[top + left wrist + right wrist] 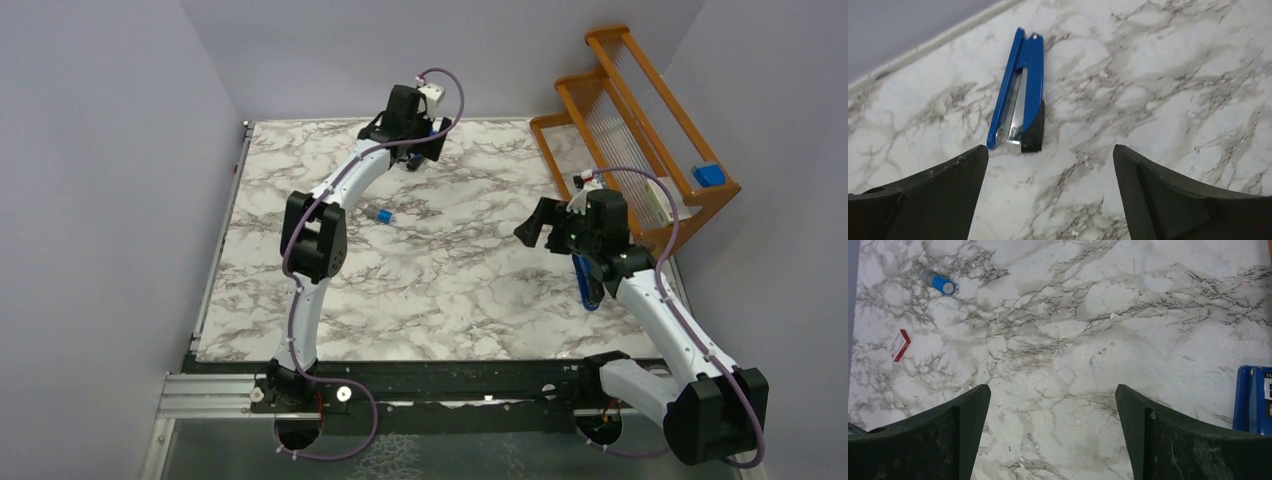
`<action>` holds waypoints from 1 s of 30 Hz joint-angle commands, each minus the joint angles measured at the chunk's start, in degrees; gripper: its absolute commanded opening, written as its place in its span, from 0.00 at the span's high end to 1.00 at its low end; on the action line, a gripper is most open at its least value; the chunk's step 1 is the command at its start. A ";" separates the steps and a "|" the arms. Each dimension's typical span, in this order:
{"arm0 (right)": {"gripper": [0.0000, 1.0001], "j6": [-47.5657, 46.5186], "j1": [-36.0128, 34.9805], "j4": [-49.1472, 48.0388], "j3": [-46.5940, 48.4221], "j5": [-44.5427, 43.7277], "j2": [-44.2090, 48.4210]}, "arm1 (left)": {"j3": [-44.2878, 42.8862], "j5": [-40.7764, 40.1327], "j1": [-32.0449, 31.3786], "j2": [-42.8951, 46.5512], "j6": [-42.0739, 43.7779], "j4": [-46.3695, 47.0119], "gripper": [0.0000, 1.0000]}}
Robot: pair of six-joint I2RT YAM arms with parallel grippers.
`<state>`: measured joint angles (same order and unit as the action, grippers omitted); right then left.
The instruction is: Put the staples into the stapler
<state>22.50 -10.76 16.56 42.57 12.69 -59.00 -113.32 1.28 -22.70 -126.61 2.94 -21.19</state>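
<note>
The blue stapler [1020,95] lies on the marble table near its back edge, a silvery channel showing between its blue arm and black base. My left gripper [1048,156] hangs open just short of it, with nothing between its fingers. In the top view that gripper [416,150] is at the far back and covers most of the stapler. The staples' small white box with a red label [900,345] lies flat at the left of the right wrist view. My right gripper [1053,390] is open over bare marble, far from the box; in the top view the gripper [530,228] is at mid right.
A small blue-capped cylinder [380,214] lies mid table, and the right wrist view shows the cylinder [938,282] beyond the box. A blue labelled object [1253,400] lies under my right arm. A wooden rack [640,110] stands at the back right.
</note>
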 commanded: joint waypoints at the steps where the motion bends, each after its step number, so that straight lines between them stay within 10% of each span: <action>1: 0.02 0.30 0.31 3.04 -0.69 2.23 1.72 | -13.26 2.62 1.10 -7.82 6.63 -3.30 0.02; 30: 0.04 0.31 0.31 7.54 -0.33 5.50 2.27 | -27.44 10.68 8.37 -24.62 4.72 -4.51 0.44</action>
<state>22.50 -10.76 22.22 42.26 16.43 -58.04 -138.15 11.70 -14.72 -149.82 8.80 -26.57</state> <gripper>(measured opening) 0.964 0.561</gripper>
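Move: The open stapler lies on the table about 10 cm ahead of the left hand and 3 cm to its right, some 12 cm below. From that hand the blue-capped bottle is roughly 12 cm back and 8 cm left, and the staples box about 25 cm back and 23 cm left, both 14 cm down. From the right hand the open stapler is some 36 cm ahead, 32 cm left and 14 cm below. Over the open end of the stapler the left hand comes in forward and down, about 8 cm each: first forward with a small swing up and right, then curving left and sinking steadily. Its wide-open fingers narrow to about half, lining up either side of the slimmer blue arm's tip, without visible contact yet. The right hand eases back about 2 cm, still open. ##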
